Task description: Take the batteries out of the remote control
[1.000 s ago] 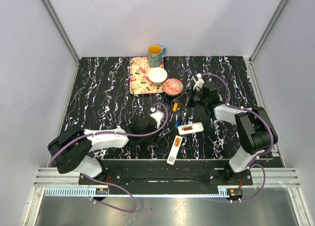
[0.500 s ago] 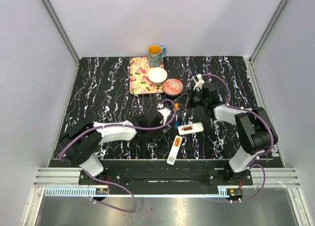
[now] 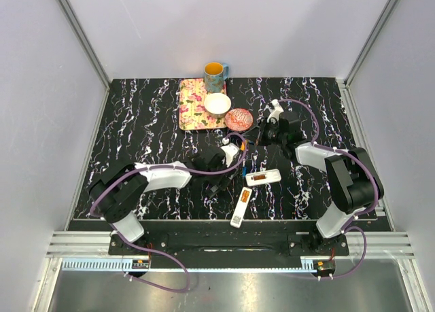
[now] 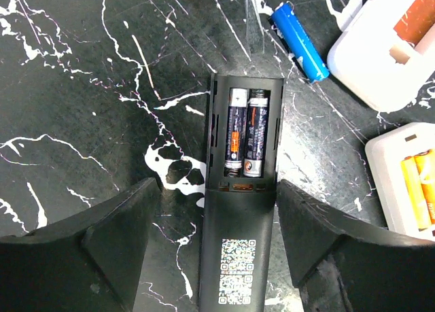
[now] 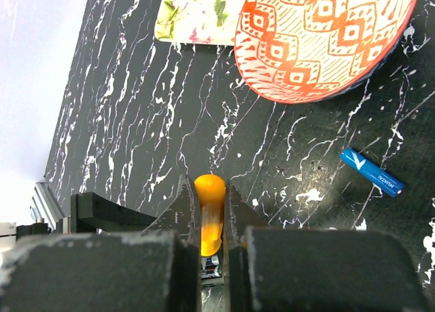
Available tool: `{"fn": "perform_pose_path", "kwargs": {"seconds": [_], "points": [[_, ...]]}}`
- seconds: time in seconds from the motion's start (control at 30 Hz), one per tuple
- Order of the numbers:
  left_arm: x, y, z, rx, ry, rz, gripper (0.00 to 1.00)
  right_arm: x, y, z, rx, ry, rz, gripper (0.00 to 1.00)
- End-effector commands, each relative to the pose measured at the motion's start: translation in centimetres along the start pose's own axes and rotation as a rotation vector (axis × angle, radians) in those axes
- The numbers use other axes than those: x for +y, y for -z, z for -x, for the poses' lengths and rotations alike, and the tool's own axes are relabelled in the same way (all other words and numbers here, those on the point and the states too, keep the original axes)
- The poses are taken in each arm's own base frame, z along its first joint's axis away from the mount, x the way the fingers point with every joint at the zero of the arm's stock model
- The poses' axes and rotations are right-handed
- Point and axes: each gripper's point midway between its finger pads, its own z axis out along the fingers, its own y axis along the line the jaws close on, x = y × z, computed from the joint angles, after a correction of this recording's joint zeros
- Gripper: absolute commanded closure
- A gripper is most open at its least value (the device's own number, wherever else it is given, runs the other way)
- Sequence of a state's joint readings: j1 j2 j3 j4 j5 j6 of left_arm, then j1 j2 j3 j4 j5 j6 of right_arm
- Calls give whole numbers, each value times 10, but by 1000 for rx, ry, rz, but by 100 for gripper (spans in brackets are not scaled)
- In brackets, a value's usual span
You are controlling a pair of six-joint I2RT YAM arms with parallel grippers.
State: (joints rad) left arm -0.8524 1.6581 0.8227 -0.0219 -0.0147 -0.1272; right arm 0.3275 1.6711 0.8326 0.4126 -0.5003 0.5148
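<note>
A black remote control (image 4: pixel 238 257) lies back-up on the marbled table, its compartment open with two dark batteries (image 4: pixel 246 132) side by side. My left gripper (image 4: pixel 217 184) is open and straddles the remote; the left finger stands apart from its side, the right one is up against it. A loose blue battery (image 4: pixel 299 40) lies beyond it. In the top view the left gripper (image 3: pixel 219 181) is mid-table. My right gripper (image 5: pixel 207 186) is shut on the orange-handled screwdriver (image 5: pixel 209 213), and another blue battery (image 5: pixel 372 171) lies to its right.
Two white remotes (image 3: pixel 263 178) (image 3: pixel 240 206) lie open on the table, one holding orange cells (image 4: pixel 418 189). A red patterned bowl (image 3: pixel 238 118), a floral tray (image 3: pixel 192 108) with a white bowl (image 3: pixel 217 104), and a yellow mug (image 3: pixel 215 71) stand at the back.
The left arm has swung forward and to the right, bringing its gripper over the black remote. The right arm with the screwdriver has hardly moved.
</note>
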Motion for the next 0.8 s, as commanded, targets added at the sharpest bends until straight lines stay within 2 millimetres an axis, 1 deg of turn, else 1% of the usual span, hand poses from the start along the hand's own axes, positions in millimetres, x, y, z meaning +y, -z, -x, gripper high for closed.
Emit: {"fn": "perform_pose_path", "kwargs": {"seconds": [0.0,0.03,0.1,0.13,0.23,0.27,0.3,0.37,0.47,0.57,0.6,0.7,0.77], "points": [[4,8,2,-35,21,17,25,12,7,14,-50,62,11,100],[5,8,-5,-21,31,19,27,12,7,14,-51,67,10,100],[1,10,-9,-18,59,15,28,12,7,13,-48,71,8,100],[-1,11,-16,-7,64,14,30,12,8,13,-51,74,6,100],[-8,13,-22,-2,78,16,32,11,6,8,-41,73,7,100],[-10,13,-26,5,85,16,36,13,5,7,-40,77,12,100],[-11,13,-26,5,89,16,38,12,3,4,-30,73,8,100],[-16,14,-37,42,79,25,42,14,1,3,-22,73,11,100],[-24,15,-44,56,85,15,46,16,-1,-1,-14,78,12,100],[-25,17,-56,76,92,15,50,15,-2,-4,-7,80,1,100],[-25,18,-62,88,91,16,53,15,-2,-6,0,81,-3,100],[-25,20,-69,99,94,15,61,13,0,-9,10,87,-13,100],[-27,22,-68,94,93,10,63,14,1,-9,2,95,-18,100]]}}
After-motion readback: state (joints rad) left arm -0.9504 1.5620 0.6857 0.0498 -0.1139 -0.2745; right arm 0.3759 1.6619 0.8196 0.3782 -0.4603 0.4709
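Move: The left hand stands astride the black remote, level with the lower edge of its open battery bay; the remote's middle is about 3 cm back and 1 cm below. From that hand the loose blue battery lies some 8 cm right and 2 cm ahead, the opened white remote 13 cm right and 1 cm back, the lower white remote 6 cm right and 11 cm back. From the right hand the black remote is roughly 14 cm back, 8 cm left and 10 cm below. Back towards its base at near-constant height, the left hand shifts about 3.5 cm from beside the battery bay towards the black remote's QR-code half, turning slightly counter-clockwise. Its fingers close from well open and pinch the remote's two long sides just below the bay. The right hand keeps its grip on the orange screwdriver and drifts under 2 cm back, left and down. ##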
